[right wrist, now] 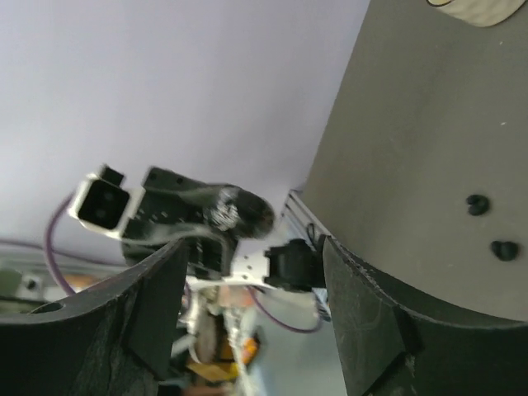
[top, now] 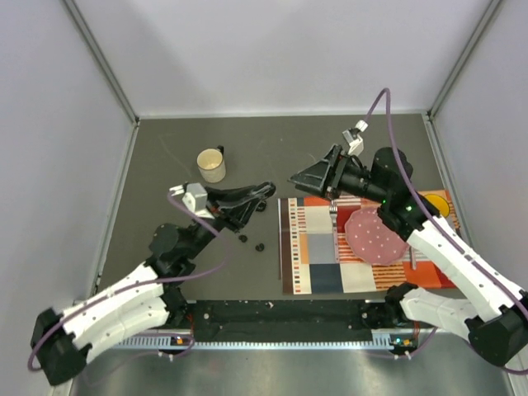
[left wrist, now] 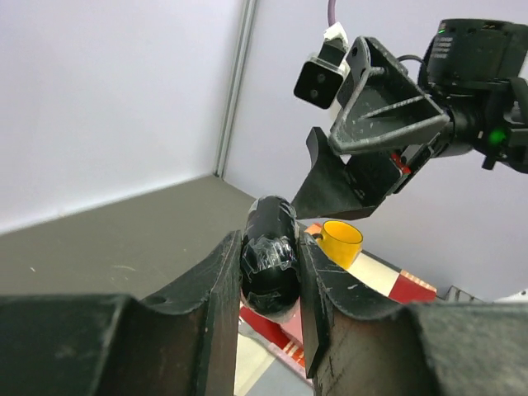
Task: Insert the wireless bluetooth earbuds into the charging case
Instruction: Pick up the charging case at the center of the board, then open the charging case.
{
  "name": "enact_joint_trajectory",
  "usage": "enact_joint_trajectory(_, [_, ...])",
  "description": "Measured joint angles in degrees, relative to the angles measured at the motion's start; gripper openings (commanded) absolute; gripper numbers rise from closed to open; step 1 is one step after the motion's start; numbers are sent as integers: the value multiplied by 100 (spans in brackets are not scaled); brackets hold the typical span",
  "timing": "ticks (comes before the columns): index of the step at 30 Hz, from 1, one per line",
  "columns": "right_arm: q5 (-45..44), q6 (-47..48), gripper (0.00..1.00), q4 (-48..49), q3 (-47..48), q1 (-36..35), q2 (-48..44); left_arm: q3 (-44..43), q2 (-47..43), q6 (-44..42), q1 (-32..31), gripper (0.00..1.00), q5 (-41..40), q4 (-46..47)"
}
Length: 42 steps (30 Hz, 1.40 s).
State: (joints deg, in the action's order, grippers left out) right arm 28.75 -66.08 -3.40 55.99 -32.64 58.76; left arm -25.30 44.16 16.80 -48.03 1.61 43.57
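My left gripper (top: 257, 193) is shut on a black oval charging case (left wrist: 272, 221), its lid closed, held raised between the two fingers (left wrist: 216, 280). Two tiny black earbuds (top: 242, 238) (top: 259, 247) lie on the grey table just below that gripper; the right wrist view shows the same earbuds (right wrist: 476, 204) (right wrist: 504, 249). My right gripper (top: 299, 178) hovers open to the right of the case, pointing at it, with nothing between its fingers (right wrist: 363, 313). Through its jaws, in the right wrist view, the case (right wrist: 247, 210) appears blurred in the left gripper.
A cream mug (top: 211, 165) stands behind the left gripper. A checked placemat (top: 318, 264) at the right carries a pink plate (top: 375, 235) and a yellow cup (top: 439, 203). Grey walls enclose the table on three sides.
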Motion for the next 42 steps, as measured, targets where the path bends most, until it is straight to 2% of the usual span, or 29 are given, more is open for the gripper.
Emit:
enact_joint_trajectory(6, [750, 2072, 66, -879, 382, -46, 2, -210, -1231, -55, 1014, 0, 1316, -1600])
enact_joint_trajectory(10, [1078, 2966, 66, -1233, 417, -177, -87, -555, -1316, -35, 1412, 0, 2177, -2234])
enact_joint_trajectory(16, [1073, 3672, 63, -1102, 417, -817, -243, -634, -1045, 457, 1495, 0, 3265, -2116])
enact_joint_trajectory(23, [767, 3952, 60, -697, 417, -1287, -120, -634, -699, 986, 1497, 0, 3727, -1751])
enact_joint_trajectory(25, [680, 3947, 64, -673, 422, -1300, -46, -634, -721, 1038, 1499, 0, 3781, -1683])
enact_joint_trajectory(28, [286, 3705, 66, -767, 531, -1300, 79, -634, -798, 1047, 1499, 0, 3786, -1663])
enact_joint_trajectory(32, [-310, 2527, 66, -748, 634, -1298, 131, -632, -898, 898, 1499, 0, 3764, -1665])
enact_joint_trajectory(35, [-339, 1408, 66, -256, 481, -1298, 111, -595, -990, 671, 1499, 0, 3683, -1655])
enact_joint_trajectory(37, [-299, 697, 63, -20, 363, -1298, 109, -490, -1058, 442, 1499, 1, 3615, -1650])
enact_joint_trajectory(42, [-9, -522, 61, 68, 380, -1298, 404, -251, -1172, -79, 1499, 2, 3447, -1635])
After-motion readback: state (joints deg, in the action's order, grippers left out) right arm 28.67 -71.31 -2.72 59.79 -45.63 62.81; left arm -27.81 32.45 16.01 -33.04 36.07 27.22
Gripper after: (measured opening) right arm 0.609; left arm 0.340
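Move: The left hand holds the charging case at its fingertips, the case's middle about 1 cm ahead, 2 cm right and 1 cm above its hand point. From the empty, open right hand, that case lies roughly 8 cm left and 3 cm back, about level. Two loose earbuds lie on the board about 28 cm below the left hand: the right earbud 2 cm back and directly under it sideways, the left earbud level with it and 6 cm left. Back and left goes the open right hand towards the case: about 8 cm back while it rolls some 35 degrees, then a little forward again as the roll is undone, drifting 5 cm left in all until its tips are close by the case. The left hand keeps its pinch on the case, swinging left, then drawing back about 6 cm and turning clockwise. ##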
